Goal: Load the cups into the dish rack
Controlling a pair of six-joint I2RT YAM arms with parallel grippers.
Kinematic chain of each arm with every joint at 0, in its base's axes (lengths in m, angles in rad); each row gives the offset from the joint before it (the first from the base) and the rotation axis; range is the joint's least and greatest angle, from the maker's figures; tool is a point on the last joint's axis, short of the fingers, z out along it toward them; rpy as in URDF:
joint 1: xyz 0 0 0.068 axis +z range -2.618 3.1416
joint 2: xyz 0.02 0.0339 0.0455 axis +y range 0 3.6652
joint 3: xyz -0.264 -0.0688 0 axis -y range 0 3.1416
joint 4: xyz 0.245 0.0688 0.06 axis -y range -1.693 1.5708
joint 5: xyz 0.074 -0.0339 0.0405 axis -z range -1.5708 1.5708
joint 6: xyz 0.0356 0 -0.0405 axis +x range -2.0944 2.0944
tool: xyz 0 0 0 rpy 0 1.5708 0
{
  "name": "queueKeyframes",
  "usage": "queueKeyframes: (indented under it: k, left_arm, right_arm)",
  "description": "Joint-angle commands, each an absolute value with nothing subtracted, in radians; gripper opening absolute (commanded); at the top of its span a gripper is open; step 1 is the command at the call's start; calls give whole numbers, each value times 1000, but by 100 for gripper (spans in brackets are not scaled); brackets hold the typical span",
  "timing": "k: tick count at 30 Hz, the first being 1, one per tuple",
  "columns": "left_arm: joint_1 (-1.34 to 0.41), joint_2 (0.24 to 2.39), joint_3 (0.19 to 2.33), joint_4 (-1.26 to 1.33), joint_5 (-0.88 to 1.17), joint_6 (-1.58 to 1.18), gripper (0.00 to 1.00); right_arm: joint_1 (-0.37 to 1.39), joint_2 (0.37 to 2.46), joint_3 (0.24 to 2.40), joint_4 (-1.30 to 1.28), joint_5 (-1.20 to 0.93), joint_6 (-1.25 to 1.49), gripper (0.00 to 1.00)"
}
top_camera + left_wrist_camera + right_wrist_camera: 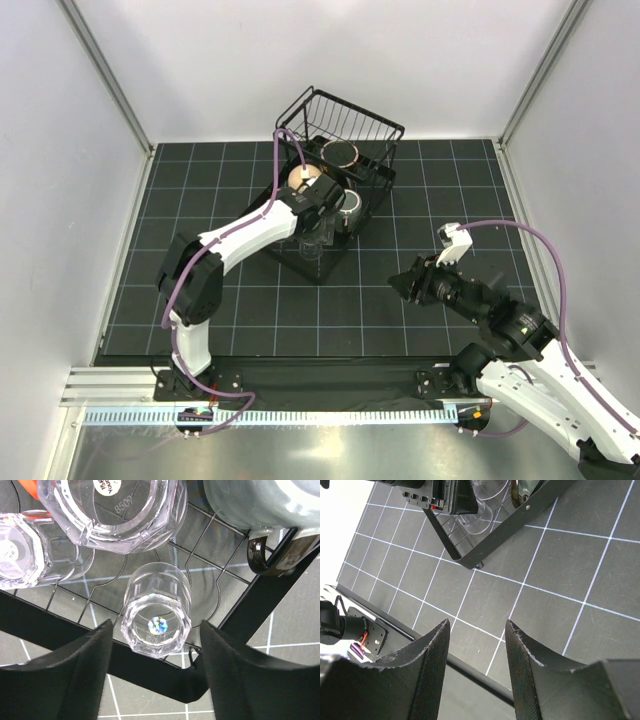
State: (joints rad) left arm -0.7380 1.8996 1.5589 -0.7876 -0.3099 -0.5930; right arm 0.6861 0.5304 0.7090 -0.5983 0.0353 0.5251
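The black wire dish rack (391, 129) stands at the back middle of the mat. A brown-rimmed cup (342, 153), a beige mug (307, 177) and a grey mug (352, 206) sit in it. My left gripper (318, 235) hangs over the rack's lower frame (165, 676). Its jaws (156, 624) are open on either side of a small clear tumbler (156, 611), which stands upside down on the wires with a gap to each finger. A larger clear tumbler (112, 510), another clear one (22, 550) and the grey mug (260, 502) stand beyond. My right gripper (477, 622) is open and empty.
The right gripper (400, 283) hovers over the gridded black mat (240, 300), to the right of the rack's near corner (470, 562). White walls close in the cell on three sides. A metal rail (300, 412) runs along the near edge.
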Motion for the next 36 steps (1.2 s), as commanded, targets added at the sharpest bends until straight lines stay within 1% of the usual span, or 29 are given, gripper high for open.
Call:
queueKeyframes:
  k: [1, 4, 8, 12, 16, 20, 21, 23, 24, 26, 29, 31, 32, 34, 35, 36]
  left_arm:
    - [-733, 1864, 1554, -759, -302, -591, 70]
    - [-733, 1847, 1542, -758, -304, -598, 71]
    - [-733, 1783, 1517, -746, -296, -611, 74]
    - [-733, 1691, 1496, -739, -276, -624, 80]
    - [-733, 1522, 1428, -675, -216, -646, 85]
    - [-733, 1350, 1262, -560, -138, -693, 91]
    - [-733, 1316, 1223, -531, -134, -704, 94]
    - [-733, 1220, 1157, -441, -91, -725, 98]
    - [-733, 1192, 1087, -413, -71, -747, 100]
    - [-732, 1135, 1020, -319, -7, -767, 100]
    - [-726, 1114, 913, -223, 76, -807, 100]
    - [-698, 1108, 861, -207, 92, -834, 100]
    - [-683, 1109, 842, -180, 135, -844, 100]
    - [-635, 1115, 786, -146, 202, -888, 100]
    - [-585, 1115, 766, -120, 263, -900, 100]
    - [-562, 1105, 750, -109, 276, -911, 100]
  right_arm:
    - [689, 531, 707, -561, 25, 517, 50]
    - [689, 529, 707, -560, 21, 518, 50]
    - [687, 537, 707, -563, 20, 515, 50]
    - [689, 546, 707, -560, 14, 520, 50]
    - [689, 551, 700, -549, 14, 532, 50]
    - [687, 564, 686, -540, 14, 546, 51]
    - [687, 568, 686, -541, -20, 549, 51]
    - [687, 575, 680, -534, -28, 557, 51]
    - [689, 575, 678, -532, -29, 560, 51]
    - [689, 581, 672, -528, -32, 568, 52]
    - [689, 583, 654, -517, -31, 580, 56]
    - [689, 584, 646, -523, -26, 592, 60]
    - [689, 586, 646, -528, -31, 606, 63]
    - [689, 583, 643, -532, -35, 621, 75]
    - [689, 580, 641, -537, -37, 636, 82]
    - [689, 575, 640, -538, -34, 644, 93]
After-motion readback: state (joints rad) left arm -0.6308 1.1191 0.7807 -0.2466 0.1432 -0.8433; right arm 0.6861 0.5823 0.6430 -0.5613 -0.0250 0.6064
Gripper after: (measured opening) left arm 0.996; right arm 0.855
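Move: The small clear cup stands upside down between the left fingers, which are already slackening; its middle is about 1 cm ahead of the hand point and 2 cm below. From that hand the larger clear cup is some 7 cm ahead and 1 cm left, a second small cup 5 cm ahead and 8 cm left, the grey mug 8 cm ahead and 7 cm right. From the right hand, the small cup lies roughly 14 cm ahead, 18 cm left and 13 cm lower. The left fingers spread wide and come free of the small clear cup in the rack's near corner. That hand first lifts about 13 cm, drawing back over the rack's near edge, then sinks again by half as much, ending some 10 cm back; on the way it rolls about 45 degrees, fingertips swinging to point rightward. Late on, the right hand sinks about 3 cm, drifts slightly left and opens wider, touching nothing. ##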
